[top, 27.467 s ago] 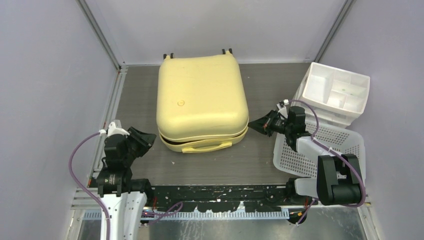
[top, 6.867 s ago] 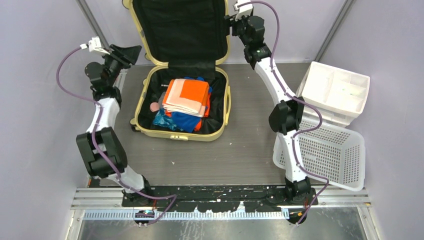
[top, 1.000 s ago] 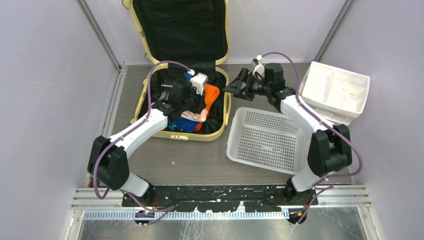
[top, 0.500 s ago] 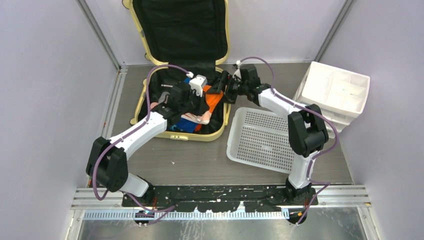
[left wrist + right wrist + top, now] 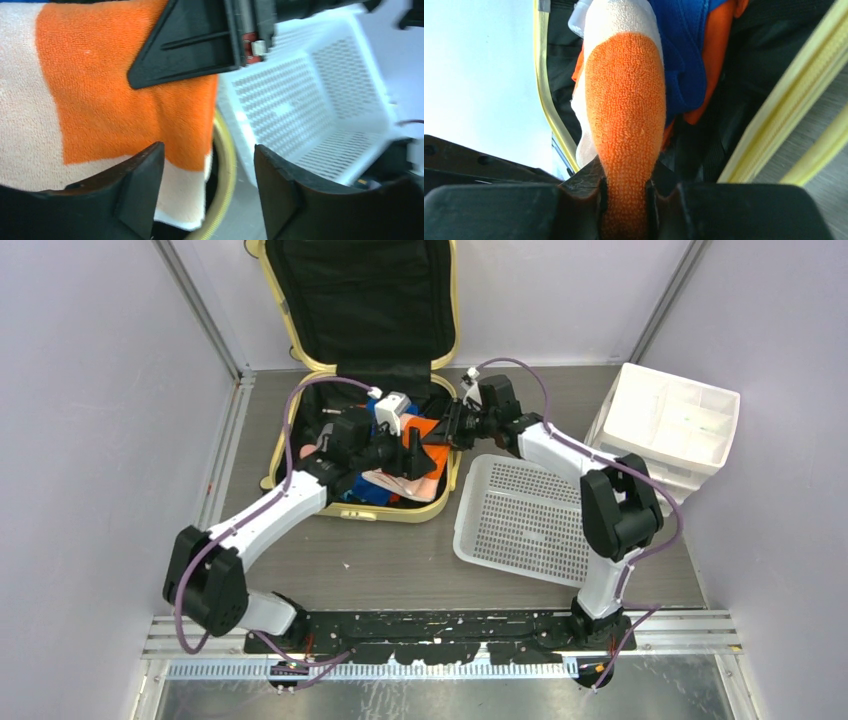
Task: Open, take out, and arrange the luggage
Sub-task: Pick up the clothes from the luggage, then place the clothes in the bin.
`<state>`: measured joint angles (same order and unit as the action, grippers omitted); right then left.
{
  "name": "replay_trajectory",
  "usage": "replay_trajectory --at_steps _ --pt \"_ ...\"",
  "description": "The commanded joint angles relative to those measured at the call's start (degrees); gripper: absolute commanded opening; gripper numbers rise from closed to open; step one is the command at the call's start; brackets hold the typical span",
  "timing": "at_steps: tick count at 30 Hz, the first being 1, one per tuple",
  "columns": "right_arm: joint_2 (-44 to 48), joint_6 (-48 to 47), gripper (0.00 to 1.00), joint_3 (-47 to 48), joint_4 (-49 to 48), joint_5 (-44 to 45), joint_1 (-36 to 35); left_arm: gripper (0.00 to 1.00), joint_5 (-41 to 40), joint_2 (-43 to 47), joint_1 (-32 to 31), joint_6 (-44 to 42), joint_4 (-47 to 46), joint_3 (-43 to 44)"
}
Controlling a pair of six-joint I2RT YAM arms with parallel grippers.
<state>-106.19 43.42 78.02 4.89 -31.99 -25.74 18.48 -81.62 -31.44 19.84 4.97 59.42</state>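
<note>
The pale yellow luggage (image 5: 400, 512) lies open on the table, its black-lined lid leaning against the back wall. Folded clothes fill the lower half. On top is an orange and cream towel (image 5: 428, 462), which lies inside the luggage's right rim (image 5: 225, 165). My right gripper (image 5: 625, 192) is shut on a fold of the orange towel (image 5: 624, 100). My left gripper (image 5: 207, 165) hovers open just above the towel's edge (image 5: 110, 85), with nothing between its fingers. A blue cloth (image 5: 684, 50) lies under the towel.
A white perforated basket (image 5: 530, 520) sits right of the luggage, close against its rim. A white drawer bin (image 5: 670, 425) stands at the far right. Purple walls enclose the table on three sides.
My left gripper has opened and let go of the towel. My right gripper reached into the luggage and shut on the towel's orange fold.
</note>
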Motion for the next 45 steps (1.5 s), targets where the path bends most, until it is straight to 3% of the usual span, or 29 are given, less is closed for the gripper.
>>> replay_trajectory --at_steps 1,6,11,15,20,30,34,40,45 --pt "9.7 -8.3 0.08 -1.7 0.7 -1.2 1.2 0.7 13.5 8.3 1.9 5.8 -2.2 -0.7" --pt "18.7 -18.1 0.04 -4.0 5.8 -3.8 4.2 0.77 18.4 16.8 3.8 0.9 9.5 0.6" --pt "28.8 -27.3 0.01 -8.8 9.8 -11.6 9.5 0.84 12.4 23.7 4.0 -14.5 25.3 3.2" --pt "37.6 -46.4 0.01 -11.0 24.5 -16.4 12.2 0.89 8.0 29.2 4.1 -19.5 23.1 -3.5" --pt "42.9 -59.9 0.01 -10.0 43.1 -16.0 14.5 0.93 3.8 33.5 4.1 -21.4 18.1 -10.5" --pt "50.7 -60.9 0.01 -13.6 49.1 -14.9 18.3 0.93 -2.5 37.0 4.1 -23.2 19.6 -13.1" --pt "51.5 -50.9 0.05 -18.2 42.5 -11.2 21.2 0.93 -4.2 37.4 4.1 -23.2 19.7 -13.5" --pt "45.4 -47.6 0.08 -23.9 39.7 -10.9 28.2 0.93 -4.0 37.2 4.1 -23.3 19.7 -13.5" --pt "41.1 -47.9 0.13 -24.1 38.1 1.4 28.6 0.93 -3.8 37.0 4.1 -23.3 19.8 -13.5"
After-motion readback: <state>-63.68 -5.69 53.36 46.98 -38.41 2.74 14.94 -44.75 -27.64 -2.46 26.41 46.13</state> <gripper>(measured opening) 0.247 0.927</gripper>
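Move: The right hand has the orange-and-white cloth pinched over the luggage. The white basket's middle lies about 21 cm back and 21 cm to its right, some 12 cm lower. The blue clothes are roughly 14 cm to its left and 4 cm back, the drawer box some 45 cm to its right, level with it. From the left hand, the blue clothes lie about 7 cm left, 2 cm ahead and 12 cm below. Keeping its pinch on the orange-and-white cloth, the right hand lifts about 12 cm and carries it right and back, out of the luggage, then drops again to its starting height over the basket, some 27 cm away level, fingers tipping steeper down. The left hand, already letting go, opens wide, rises clear, then swings back and left and sinks, halting by the luggage's front rim. ##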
